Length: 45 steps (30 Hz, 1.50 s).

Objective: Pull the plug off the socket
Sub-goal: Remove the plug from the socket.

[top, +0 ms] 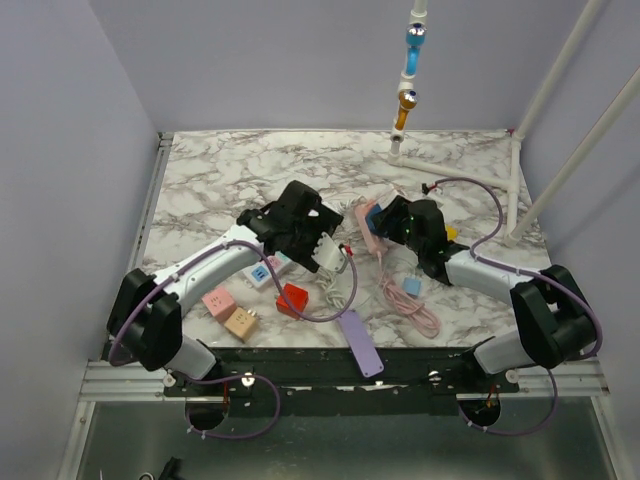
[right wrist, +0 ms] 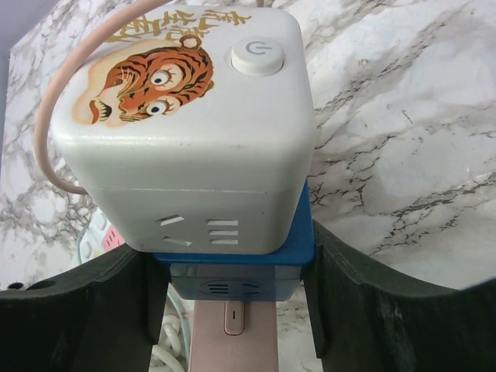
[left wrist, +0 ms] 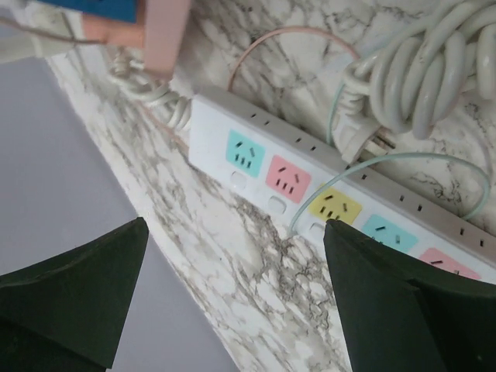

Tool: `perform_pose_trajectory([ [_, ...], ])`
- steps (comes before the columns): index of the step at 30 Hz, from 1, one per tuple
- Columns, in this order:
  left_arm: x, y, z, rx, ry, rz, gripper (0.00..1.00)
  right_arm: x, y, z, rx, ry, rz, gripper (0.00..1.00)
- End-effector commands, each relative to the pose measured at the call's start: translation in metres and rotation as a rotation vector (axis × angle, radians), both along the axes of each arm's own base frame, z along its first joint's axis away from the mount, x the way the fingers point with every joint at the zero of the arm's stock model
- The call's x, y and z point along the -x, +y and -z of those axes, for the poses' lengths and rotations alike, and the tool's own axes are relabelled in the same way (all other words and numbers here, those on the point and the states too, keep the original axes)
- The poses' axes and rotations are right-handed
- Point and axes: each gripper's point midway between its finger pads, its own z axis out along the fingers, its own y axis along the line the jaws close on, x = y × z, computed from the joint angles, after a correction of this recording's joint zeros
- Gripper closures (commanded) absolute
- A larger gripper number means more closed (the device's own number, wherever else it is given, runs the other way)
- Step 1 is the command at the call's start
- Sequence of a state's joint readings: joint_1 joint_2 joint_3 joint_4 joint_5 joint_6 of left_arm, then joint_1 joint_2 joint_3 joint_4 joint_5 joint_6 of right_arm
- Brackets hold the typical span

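Observation:
In the left wrist view a white power strip (left wrist: pixel 325 194) with teal, pink and yellow sockets lies on the marble. A white plug (left wrist: pixel 360 139) rests against its far edge, prongs bare and in no socket, beside its coiled white cable (left wrist: pixel 426 70). My left gripper (left wrist: pixel 236 232) hangs open above the strip's near edge, holding nothing. My right gripper (right wrist: pixel 232 256) is shut on a blue adapter under a white cube socket with a tiger sticker (right wrist: pixel 186 132). The blue adapter (right wrist: pixel 232 256) sits on a pink strip (right wrist: pixel 232 341). From above, the left gripper (top: pixel 325 250) and right gripper (top: pixel 385 222) are close together.
Red (top: pixel 294 298), pink (top: pixel 217 302) and tan (top: pixel 241 321) adapter blocks lie front left. A purple strip (top: pixel 362 345) overhangs the front edge. A pink cable coil (top: pixel 415 310) lies front right. A thin green wire (left wrist: pixel 403 159) crosses the white strip. A white post (top: pixel 410 60) stands at the back.

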<state>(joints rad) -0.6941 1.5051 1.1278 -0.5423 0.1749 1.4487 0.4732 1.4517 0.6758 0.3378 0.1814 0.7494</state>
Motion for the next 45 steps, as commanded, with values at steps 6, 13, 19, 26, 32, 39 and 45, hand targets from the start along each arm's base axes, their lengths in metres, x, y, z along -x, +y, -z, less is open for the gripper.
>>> perform_pose_trajectory([
  [6, -0.003, -0.009, -0.099, 0.435, -0.107, -0.115, 0.01, -0.002, 0.041, -0.087, -0.136, -0.268, -0.136, 0.99],
  [13, 0.052, -0.025, -0.108, 0.356, 0.391, -0.012, 0.01, 0.016, 0.073, -0.107, -0.152, -0.304, -0.234, 0.99],
  [19, 0.087, -0.023, -0.094, 0.554, -0.203, 0.448, 0.01, 0.025, 0.090, -0.113, -0.178, -0.305, -0.288, 0.99],
  [26, 0.076, -0.033, -0.046, 0.423, -0.182, 0.475, 0.01, 0.019, 0.100, -0.119, -0.198, -0.311, -0.295, 0.99],
  [32, 0.065, -0.057, -0.039, 0.439, -0.268, 0.570, 0.01, 0.021, 0.109, -0.126, -0.220, -0.319, -0.315, 0.99],
  [39, 0.058, -0.076, -0.019, 0.416, -0.324, 0.631, 0.02, 0.028, 0.116, -0.130, -0.225, -0.323, -0.339, 0.99],
  [45, 0.053, -0.083, -0.007, 0.380, -0.370, 0.672, 0.02, 0.033, 0.121, -0.136, -0.234, -0.329, -0.350, 0.99],
])
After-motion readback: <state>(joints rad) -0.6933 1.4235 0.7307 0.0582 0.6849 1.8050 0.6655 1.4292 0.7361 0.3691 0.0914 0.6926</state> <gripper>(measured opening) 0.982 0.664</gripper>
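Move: The pink socket bar, with the blue plug still in it, hangs about 11 cm to the right of the empty left hand, some 3 cm ahead and roughly 4 cm below. From that hand, the white power strip's middle lies about 12 cm down, 3 cm ahead and 5 cm left, and the grey cable coil some 8 cm back, 2 cm right and 12 cm down. The right hand already grips the blue plug; the pink bar is about 5 cm to its left, level fore and aft, and 2 cm below. The left hand, fingers staying wide open, lifts about 12 cm clear, swings back some 10 cm as it sinks again, then comes right and a little forward to the cord end of the pink socket bar, turning clockwise by some 35 degrees on the way; it ends close to the bar, no grip made. Meanwhile the right hand keeps its pinch on the blue plug and brings plug and bar to meet it, about 9 cm left, with roughly 4 cm of back and 4 cm of rise, turning some 15 degrees counter-clockwise. ##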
